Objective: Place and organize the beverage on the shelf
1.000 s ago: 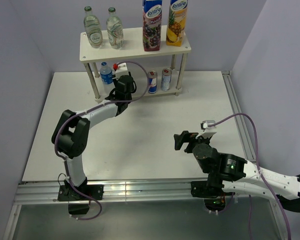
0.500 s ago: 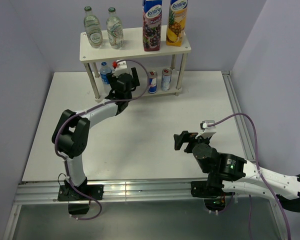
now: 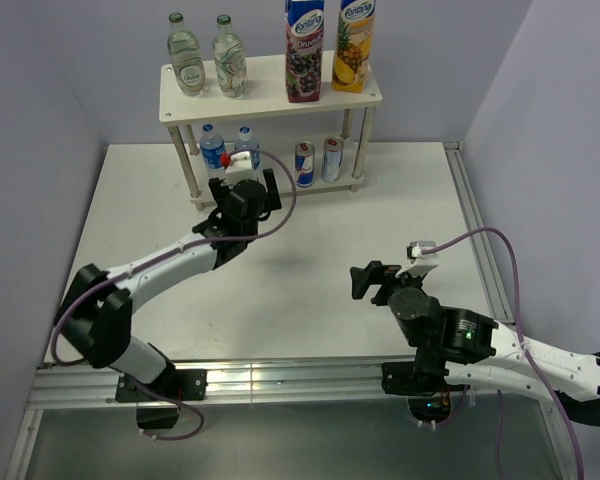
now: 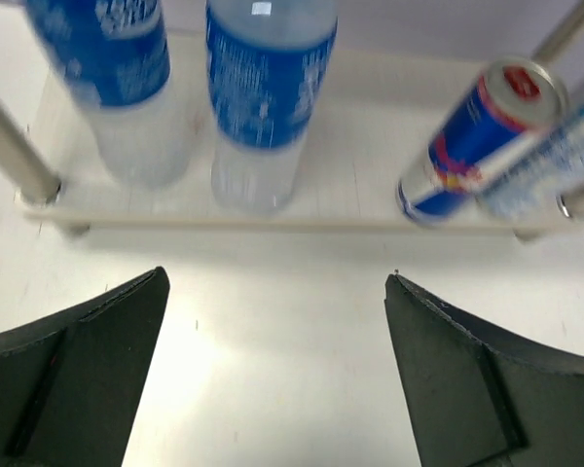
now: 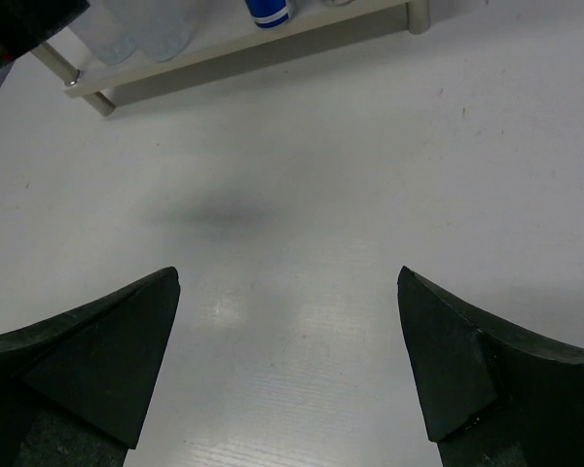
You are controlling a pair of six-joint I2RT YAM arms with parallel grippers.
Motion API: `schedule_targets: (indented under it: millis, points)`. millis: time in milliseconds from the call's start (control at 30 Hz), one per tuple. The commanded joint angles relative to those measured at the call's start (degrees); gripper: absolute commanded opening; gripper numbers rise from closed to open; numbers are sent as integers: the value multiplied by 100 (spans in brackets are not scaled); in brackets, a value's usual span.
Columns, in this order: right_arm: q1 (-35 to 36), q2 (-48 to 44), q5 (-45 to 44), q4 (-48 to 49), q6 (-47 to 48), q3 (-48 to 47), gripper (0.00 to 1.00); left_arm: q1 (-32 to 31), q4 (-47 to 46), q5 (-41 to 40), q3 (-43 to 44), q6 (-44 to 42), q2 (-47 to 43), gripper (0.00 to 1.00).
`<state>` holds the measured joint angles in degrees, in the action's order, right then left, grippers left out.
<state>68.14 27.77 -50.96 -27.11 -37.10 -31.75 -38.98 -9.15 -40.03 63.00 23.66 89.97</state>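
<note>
The cream-white shelf (image 3: pixel 270 92) stands at the back of the table. Its top board carries two glass bottles (image 3: pixel 187 55) and two juice cartons (image 3: pixel 305 50). On the lower board (image 4: pixel 350 209) stand two blue-labelled water bottles (image 4: pixel 268 97) on the left and two cans (image 4: pixel 482 136) on the right. My left gripper (image 3: pixel 243 188) hovers just in front of the lower board, facing the water bottles, open and holding nothing (image 4: pixel 277 282). Open as well, my right gripper (image 3: pixel 370 280) hangs over bare table at the near right (image 5: pixel 289 277).
White walls close in the table at the back and on both sides. A metal rail (image 3: pixel 280 378) runs along the near edge by the arm bases. The shelf's corner posts (image 4: pixel 15 151) stand on either side of the lower tier.
My left gripper opened, left the second water bottle standing on the lower board, and drew back toward the near side. The right arm barely moved.
</note>
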Motion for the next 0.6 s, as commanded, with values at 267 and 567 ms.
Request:
schedule_targets:
  millis: [267,567]
  points:
    - [50,-334,-47,55,270,-831,100,-2174,3898,-1515,-18,1281,-2589,99]
    - [50,588,-292,1471,2433,-3547,100,-2474,3183,-1200,871,-246,-4329,99]
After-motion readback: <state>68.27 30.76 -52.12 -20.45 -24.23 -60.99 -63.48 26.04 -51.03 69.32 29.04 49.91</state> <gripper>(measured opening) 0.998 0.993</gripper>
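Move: The water bottle the left hand has just set down stands on the lower shelf, about 10 cm ahead of that hand, 1 cm left, its middle some 4 cm lower. The other water bottle is roughly 9 cm to the left of it. On its right, about level with it, the blue can stands 15 cm off and the silver can 22 cm off. From the right hand the just-placed bottle lies some 33 cm ahead, 28 cm left and 4 cm lower. From the just-placed water bottle, already free, the left hand keeps backing away about 20 cm with fingers wide open: nearly level at first, then climbing some 18 cm, drifting left at the end and turning slightly clockwise. After a brief hold, the empty, open right hand rises almost straight up about 22 cm, fingertips tilting upward and its left side rolling up. ##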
